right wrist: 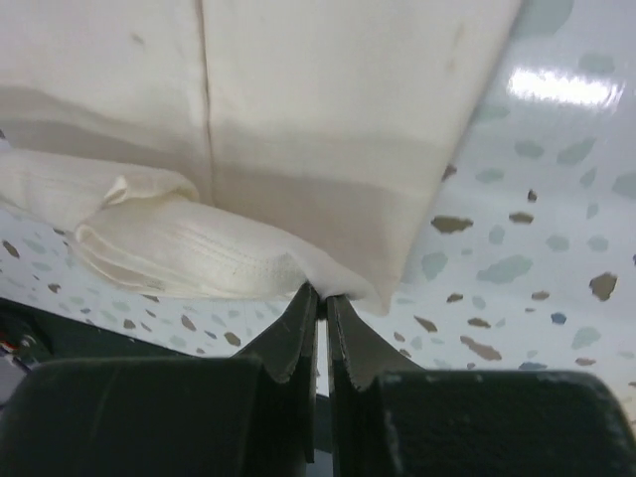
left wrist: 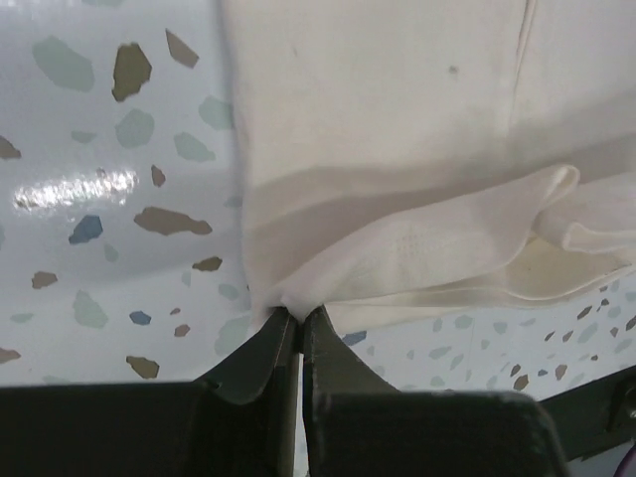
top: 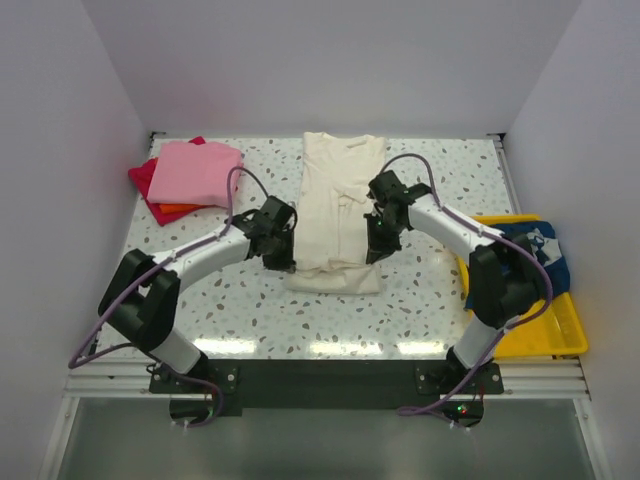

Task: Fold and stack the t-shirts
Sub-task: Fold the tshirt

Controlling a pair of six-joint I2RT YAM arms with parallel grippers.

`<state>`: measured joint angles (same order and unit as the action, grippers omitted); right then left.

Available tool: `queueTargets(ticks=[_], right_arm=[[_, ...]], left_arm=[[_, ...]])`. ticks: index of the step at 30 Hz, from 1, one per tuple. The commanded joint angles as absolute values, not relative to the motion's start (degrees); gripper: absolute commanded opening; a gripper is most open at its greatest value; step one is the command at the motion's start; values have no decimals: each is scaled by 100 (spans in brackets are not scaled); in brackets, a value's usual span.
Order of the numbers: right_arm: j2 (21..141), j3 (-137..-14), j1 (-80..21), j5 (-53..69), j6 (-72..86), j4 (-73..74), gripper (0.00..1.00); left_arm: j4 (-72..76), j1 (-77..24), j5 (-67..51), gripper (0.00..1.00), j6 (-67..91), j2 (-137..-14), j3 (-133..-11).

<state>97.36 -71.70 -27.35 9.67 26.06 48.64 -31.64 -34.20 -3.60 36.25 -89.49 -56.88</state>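
Note:
A large cream t-shirt [top: 337, 205] lies lengthwise in the middle of the table, its near hem lifted and doubled over. My left gripper [top: 279, 252] is shut on the hem's left corner; in the left wrist view its fingertips pinch the cream t-shirt [left wrist: 397, 149] at the left gripper [left wrist: 299, 316]. My right gripper [top: 381, 243] is shut on the right corner; the right wrist view shows the cream t-shirt [right wrist: 328, 119] folded into the right gripper [right wrist: 323, 293]. A pink t-shirt [top: 196, 170] tops red [top: 143, 177] and orange [top: 177, 211] ones at the back left. A navy t-shirt [top: 548, 255] lies on the right.
A yellow plastic tray [top: 555, 335] sits at the table's right edge under the navy shirt. White walls close in the back and both sides. Speckled tabletop [top: 430, 300] shows around the cream shirt.

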Motion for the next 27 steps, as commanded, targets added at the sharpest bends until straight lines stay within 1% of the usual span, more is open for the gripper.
queueTargets(ticks=[1, 12, 19, 22, 27], right_arm=[[10159, -7900, -2628, 791, 2365, 4588, 0], [11170, -9052, -2048, 607, 2145, 4483, 0], [11724, -9851, -1811, 475, 2030, 4544, 0], [11874, -10054, -1732, 466, 2004, 4553, 0], [12032, -10204, -1609, 474, 1951, 4544, 0]], left_arm=[[-2655, -3235, -272, 0, 3410, -9175, -6187], [-2127, -2638, -475, 0, 3261, -10265, -7391], [-1531, -2268, -1018, 0, 3147, -10783, -7787], [-1477, -2162, -1300, 0, 3103, -11100, -8085], [-1336, -2074, -1354, 0, 2997, -11390, -8358]])
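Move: Each shut gripper already holds a near corner of the cream shirt's hem, some 6 cm above the table. The shirt's far end, measured at its middle, lies about 42 cm ahead and 17 cm right of the left hand, and 40 cm ahead and 9 cm left of the right. A loose sleeve flap lies 23 cm ahead of the right hand, 7 cm left. The pink folded shirt is some 31 cm ahead and 30 cm left of the left hand. Keeping their pinch on the hem's two corners, both hands carry it forward together over the shirt's folded strip towards its far end. Each goes about 17 cm, nearly level and side by side, while the wrists tip some 10 degrees so the fingers reach farther forward; the fingers stay shut. ##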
